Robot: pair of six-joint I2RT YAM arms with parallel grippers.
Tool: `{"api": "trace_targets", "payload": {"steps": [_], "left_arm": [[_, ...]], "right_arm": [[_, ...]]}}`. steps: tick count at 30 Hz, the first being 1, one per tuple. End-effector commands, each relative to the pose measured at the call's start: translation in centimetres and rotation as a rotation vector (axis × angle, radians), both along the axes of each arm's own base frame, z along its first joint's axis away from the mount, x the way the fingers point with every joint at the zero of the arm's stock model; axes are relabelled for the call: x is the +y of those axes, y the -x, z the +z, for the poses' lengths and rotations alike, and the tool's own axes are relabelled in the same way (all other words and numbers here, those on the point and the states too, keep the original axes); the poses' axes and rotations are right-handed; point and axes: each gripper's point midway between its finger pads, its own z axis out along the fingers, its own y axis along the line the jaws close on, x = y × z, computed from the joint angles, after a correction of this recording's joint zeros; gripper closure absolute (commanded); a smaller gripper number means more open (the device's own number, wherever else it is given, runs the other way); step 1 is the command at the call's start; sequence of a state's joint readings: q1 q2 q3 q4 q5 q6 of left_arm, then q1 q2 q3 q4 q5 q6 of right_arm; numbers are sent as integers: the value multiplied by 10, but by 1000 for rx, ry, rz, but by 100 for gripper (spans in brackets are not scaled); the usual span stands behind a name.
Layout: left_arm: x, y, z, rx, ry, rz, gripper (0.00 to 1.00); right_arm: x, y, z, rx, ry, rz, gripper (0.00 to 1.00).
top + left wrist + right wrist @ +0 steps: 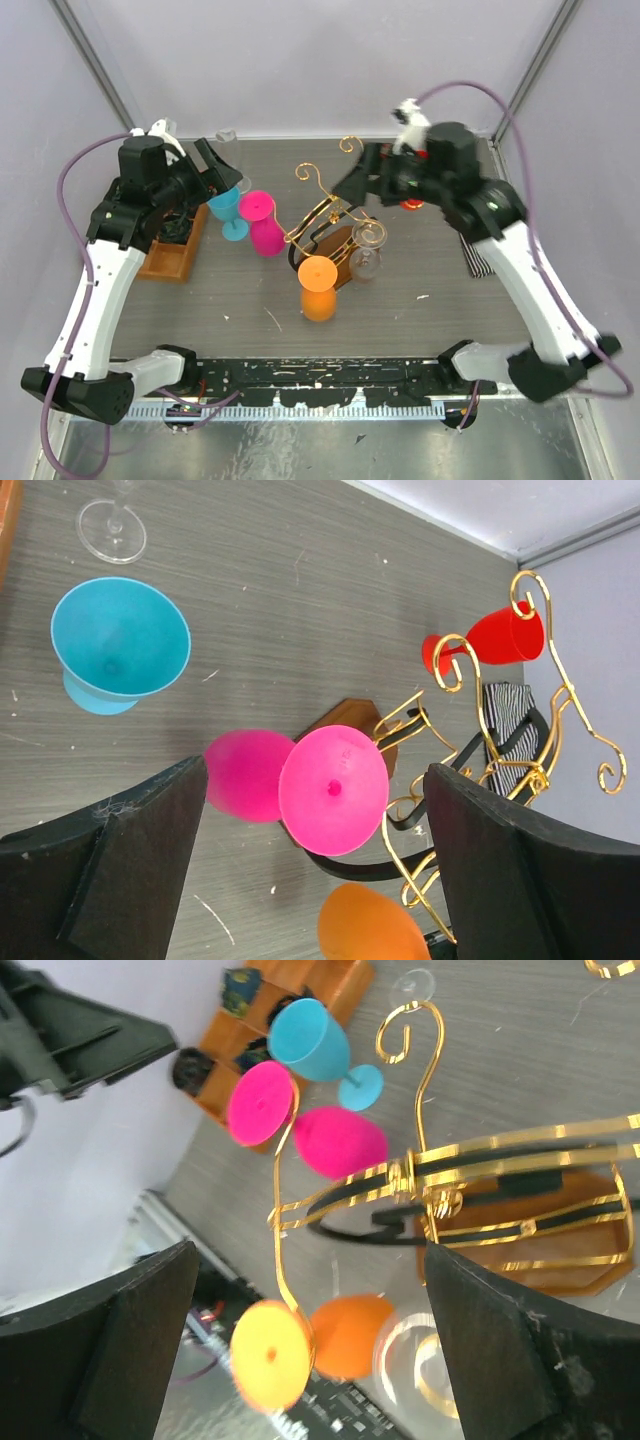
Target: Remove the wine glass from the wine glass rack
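The wine glass rack (322, 216), gold wire with a black arch on a brown wooden base (560, 1235), stands mid-table. Three wine glasses hang from it upside down: a pink one (264, 224), an orange one (318, 286) and a clear one (367, 256). My left gripper (225, 170) hovers open to the rack's left, and in its wrist view the pink glass (332, 790) lies ahead between the fingers, untouched. My right gripper (356, 186) is open above the rack's back right. Its wrist view looks down on the orange glass (348, 1336) and the clear glass (422, 1362).
A blue glass (228, 210) stands upright on the table left of the rack, with a clear glass (112, 530) behind it. A red glass (505, 635) stands upright at the back right. A wooden tray (170, 252) sits far left, and a striped object (480, 258) far right.
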State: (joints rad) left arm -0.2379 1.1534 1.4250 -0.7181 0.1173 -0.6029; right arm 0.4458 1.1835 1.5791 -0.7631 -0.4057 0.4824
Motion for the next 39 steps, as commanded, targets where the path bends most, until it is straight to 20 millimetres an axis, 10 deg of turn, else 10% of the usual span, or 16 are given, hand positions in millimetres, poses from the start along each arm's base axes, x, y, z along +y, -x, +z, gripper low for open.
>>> {"api": "trace_targets", "payload": {"steps": [1, 9, 28, 39], "left_arm": [[7, 5, -10, 25, -44, 4, 6], [2, 19, -35, 114, -39, -36, 12], [-30, 14, -52, 114, 167, -95, 19], [-37, 13, -55, 103, 204, -129, 56]], "right_arm": [[7, -54, -12, -121, 278, -182, 0], [33, -81, 8, -179, 222, -166, 0], [38, -69, -7, -159, 135, -148, 0], [31, -70, -4, -165, 138, -184, 0]]}}
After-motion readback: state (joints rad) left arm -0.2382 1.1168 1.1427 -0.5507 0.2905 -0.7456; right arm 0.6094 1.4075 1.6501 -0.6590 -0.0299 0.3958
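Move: The pink wine glass hangs foot-up on the rack. From the left hand its foot is about 6 cm to the right, level ahead-and-back, and 8 cm below. The upright blue glass is some 4 cm ahead, 2 cm left and 19 cm down, and the orange glass's foot some 14 cm back, 19 cm right and 8 cm down. From the right hand, the rack's crosspiece is about 3 cm ahead, 5 cm left and 11 cm below; the far hook is about 11 cm ahead, 3 cm left and 3 cm down. Lower the left gripper about 7 cm with a slight draw back, tipping the fingers some 10 degrees down, then ease it 3 cm right to bring the fingertips to the pink glass's foot, and close them about halfway. Meanwhile sweep the open right gripper quickly some 7 cm forward, 4 cm left and down over the rack's upper frame, and hold it there wide open, bobbing slightly. ##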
